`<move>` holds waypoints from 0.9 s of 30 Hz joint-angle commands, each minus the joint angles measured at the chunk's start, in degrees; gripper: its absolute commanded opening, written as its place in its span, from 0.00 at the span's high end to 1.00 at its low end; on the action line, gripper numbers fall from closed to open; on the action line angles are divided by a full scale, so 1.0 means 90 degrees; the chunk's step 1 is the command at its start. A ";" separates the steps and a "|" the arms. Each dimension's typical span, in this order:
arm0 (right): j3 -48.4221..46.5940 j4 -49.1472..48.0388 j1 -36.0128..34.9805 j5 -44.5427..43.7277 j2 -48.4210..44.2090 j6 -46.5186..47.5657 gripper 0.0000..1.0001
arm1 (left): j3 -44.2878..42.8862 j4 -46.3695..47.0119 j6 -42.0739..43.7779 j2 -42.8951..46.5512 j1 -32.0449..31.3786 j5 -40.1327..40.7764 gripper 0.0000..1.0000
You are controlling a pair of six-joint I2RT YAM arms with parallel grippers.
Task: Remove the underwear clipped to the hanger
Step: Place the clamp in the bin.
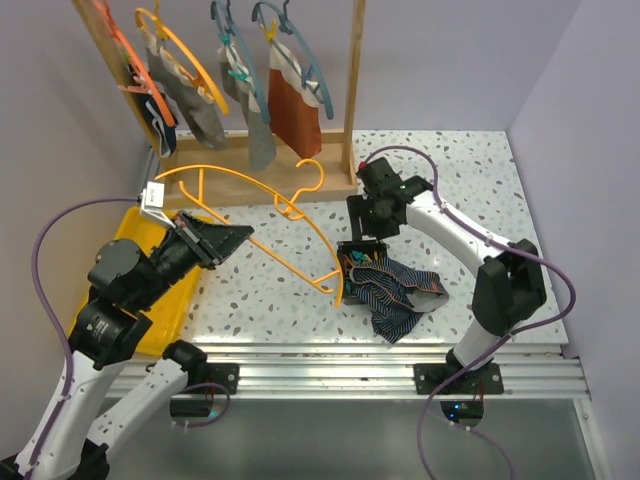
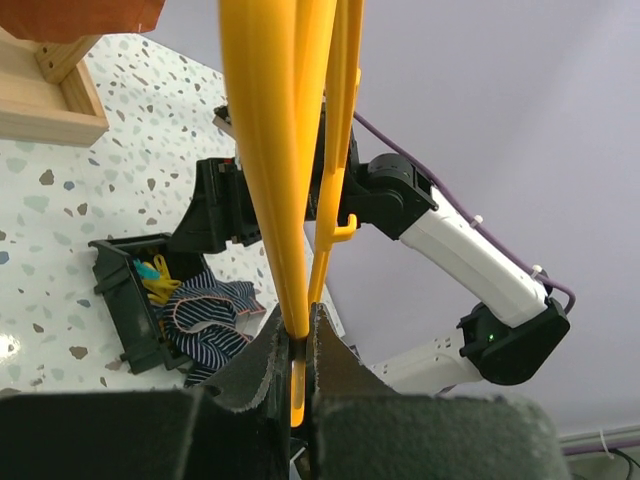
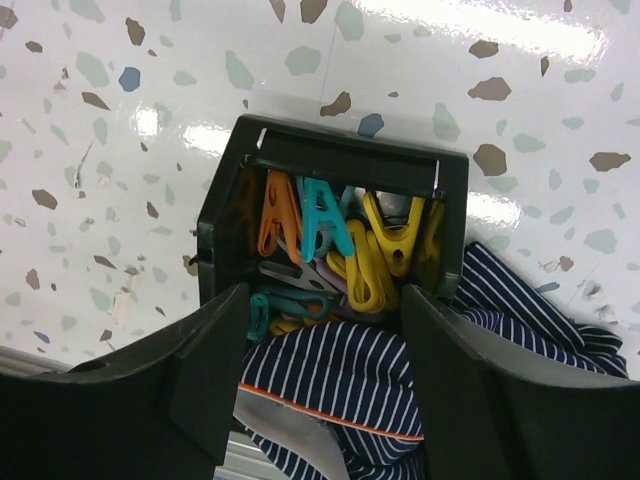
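My left gripper (image 1: pixel 225 240) is shut on the lower end of a yellow hanger (image 1: pixel 255 178), holding it over the table; in the left wrist view its fingertips (image 2: pixel 272 345) pinch the yellow bar (image 2: pixel 265 150). No cloth hangs on this hanger. Navy striped underwear (image 1: pixel 400 295) with orange trim lies crumpled on the table, partly over a black box (image 1: pixel 352 262). My right gripper (image 1: pixel 362 238) hovers open just above both. Between its fingers the right wrist view shows the underwear (image 3: pixel 370 380) and the box (image 3: pixel 340 150) full of coloured clips, with nothing gripped.
A wooden rack (image 1: pixel 350 90) stands at the back with several hangers carrying grey underwear (image 1: pixel 200 110) and a rust-brown one (image 1: pixel 297 118). A yellow tray (image 1: pixel 140 225) lies under my left arm. A metal rail (image 1: pixel 350 365) runs along the near edge.
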State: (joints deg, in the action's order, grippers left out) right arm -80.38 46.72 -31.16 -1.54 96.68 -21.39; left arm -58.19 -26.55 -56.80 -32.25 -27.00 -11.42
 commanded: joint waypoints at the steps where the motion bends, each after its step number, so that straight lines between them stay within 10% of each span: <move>1: -0.0219 0.0033 0.0015 0.0151 -0.0342 0.0091 0.34 | 0.0050 0.0683 0.0080 -0.0098 0.0041 -0.0176 1.00; 14: 0.0804 0.0219 0.0024 0.0804 -0.3474 -0.0981 0.25 | 0.0675 0.2439 -0.0173 -0.0303 0.0041 0.0135 1.00; 27: 0.1978 -0.1995 0.0024 0.4683 -0.5225 -0.1832 0.14 | 0.1397 0.4696 -0.1227 -0.0450 0.0032 -0.0176 1.00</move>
State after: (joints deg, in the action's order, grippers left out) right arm -62.94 37.85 -31.09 30.48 48.93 -35.40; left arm -48.18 5.54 -63.33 -35.44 -27.00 -9.93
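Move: The right hand, already free of the teal clamp, hangs over the bin, whose middle is about 7 cm below it and 2 cm back. The hanger's free end lies some 21 cm back, 6 cm to the left and 11 cm above; the underwear is about 8 cm back, 7 cm to the right and 10 cm below. From the left hand, which holds the hanger, that free end is roughly 14 cm to the right, 6 cm back and 16 cm lower. Up out of the bin area by about 19 cm and back about 16 cm goes the right hand, its fingers opening wider and swinging round some 50 degrees from pointing down to pointing left, close to the hanger's free end. The left hand keeps its grip, easing forward, then up about 5 cm as it tilts its fingers upward and lowers its left side. ##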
